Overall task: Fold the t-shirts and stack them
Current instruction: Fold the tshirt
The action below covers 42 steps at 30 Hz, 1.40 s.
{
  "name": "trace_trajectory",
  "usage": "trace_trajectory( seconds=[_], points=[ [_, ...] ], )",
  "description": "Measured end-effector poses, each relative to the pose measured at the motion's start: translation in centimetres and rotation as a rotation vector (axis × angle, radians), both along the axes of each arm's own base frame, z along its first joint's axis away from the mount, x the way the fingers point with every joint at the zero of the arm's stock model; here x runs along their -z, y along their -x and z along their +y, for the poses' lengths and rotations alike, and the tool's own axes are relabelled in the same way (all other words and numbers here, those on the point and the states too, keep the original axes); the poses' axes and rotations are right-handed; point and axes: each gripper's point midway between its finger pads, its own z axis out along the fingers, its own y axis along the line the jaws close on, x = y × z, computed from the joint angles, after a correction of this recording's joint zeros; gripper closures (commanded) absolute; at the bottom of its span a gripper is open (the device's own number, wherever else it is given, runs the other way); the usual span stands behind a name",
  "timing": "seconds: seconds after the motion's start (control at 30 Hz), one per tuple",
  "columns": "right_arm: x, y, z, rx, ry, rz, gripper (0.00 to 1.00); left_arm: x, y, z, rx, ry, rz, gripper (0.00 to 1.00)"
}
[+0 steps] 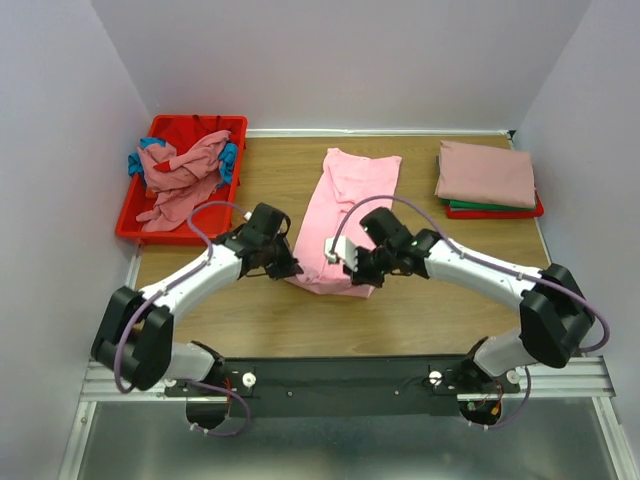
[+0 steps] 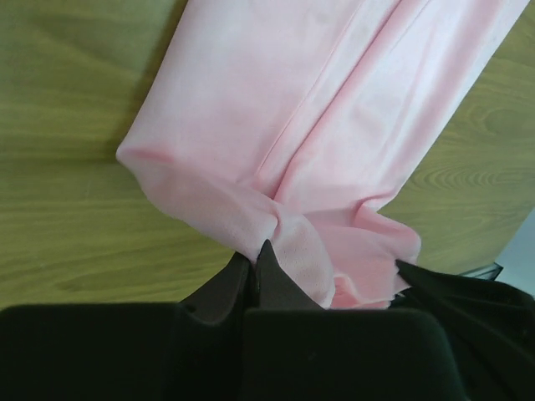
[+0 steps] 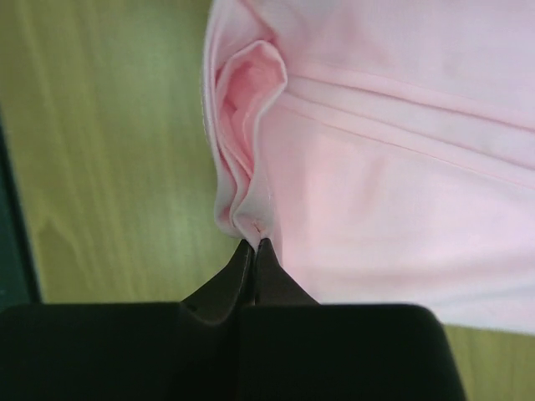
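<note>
A bright pink t-shirt [image 1: 345, 210] lies folded lengthwise in the middle of the table. My left gripper [image 1: 287, 268] is shut on its near left corner, where the cloth [image 2: 251, 209] bunches at the fingertips. At the near right corner my right gripper [image 1: 352, 268] is shut on the hem, which puckers just above the jaws [image 3: 251, 219]. A folded stack sits at the back right: a dusty rose t-shirt [image 1: 487, 174] on top, green [image 1: 490, 207] and red [image 1: 492, 213] edges under it. More t-shirts, dusty rose [image 1: 180, 180] and teal [image 1: 229, 158], lie crumpled in the bin.
A red plastic bin [image 1: 135, 220] stands at the back left, close to my left arm. White walls close in the table on three sides. Bare wood shows between the pink shirt and the stack.
</note>
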Motion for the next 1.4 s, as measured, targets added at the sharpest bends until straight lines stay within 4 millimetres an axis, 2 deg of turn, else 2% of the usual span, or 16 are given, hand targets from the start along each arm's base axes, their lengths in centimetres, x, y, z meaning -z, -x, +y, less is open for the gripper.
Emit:
trace_trajectory(
  seconds=[0.13,0.23,0.27,0.37,0.43,0.63,0.77,1.03,1.2,1.4],
  points=[
    [-2.2,-5.2,-1.9,0.136,-0.034,-0.056,1.00,-1.1,-3.7,-1.4,0.023,-0.013,-0.031,1.00],
    [-3.1,-8.0,-2.9,0.196,-0.046,-0.082,1.00,-1.6,-6.3,-2.1,0.041,-0.028,-0.046,1.00],
    [-3.3,-8.8,-3.1,0.210,-0.045,-0.088,1.00,-1.7,-7.6,-2.6,0.049,-0.033,-0.055,1.00],
    [-2.9,-11.2,-4.0,0.257,-0.036,-0.086,1.00,-1.9,-11.7,-4.4,0.085,-0.051,-0.080,1.00],
    [-2.4,-12.5,-4.7,0.286,-0.024,-0.076,0.99,-1.9,-13.7,-5.0,0.095,-0.057,-0.091,1.00],
    [-1.9,-16.6,-6.9,0.375,-0.016,-0.066,0.99,-1.6,-18.0,-6.0,0.112,-0.072,-0.118,1.00],
    [-1.8,-18.9,-7.6,0.412,-0.020,-0.069,1.00,-0.6,-19.7,-5.3,0.098,-0.085,-0.107,1.00],
    [-0.3,-21.2,-6.9,0.417,-0.012,-0.048,0.99,1.8,-21.2,-4.3,0.084,-0.101,-0.062,1.00],
    [0.2,-22.3,-7.0,0.437,-0.006,-0.045,1.00,2.4,-22.2,-4.3,0.088,-0.096,-0.059,1.00],
    [-0.3,-23.7,-7.4,0.475,-0.005,-0.063,1.00,2.5,-23.0,-4.8,0.095,-0.076,-0.059,1.00]
  ],
)
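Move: Both my hands already pinch the raised near hem of the t-shirt, which lies stretched out ahead. The middle of its far half, which I fold towards, is about 32 cm ahead of my left hand, 20 cm to its right and 8 cm below; from my right hand it is some 33 cm ahead, 3 cm to the right. The red bin lies about 32 cm ahead and 34 cm left of my left hand. The folded stack is some 38 cm ahead and 45 cm right of my right hand. Keeping both grips shut on the near hem, I sweep both hands forward together some 23 cm, over the t-shirt towards its far half, fast at first and then easing, with a drift to the right. I rise 2 or 3 cm on the way and then sink again, and my right hand turns about 25 degrees clockwise as it goes. ##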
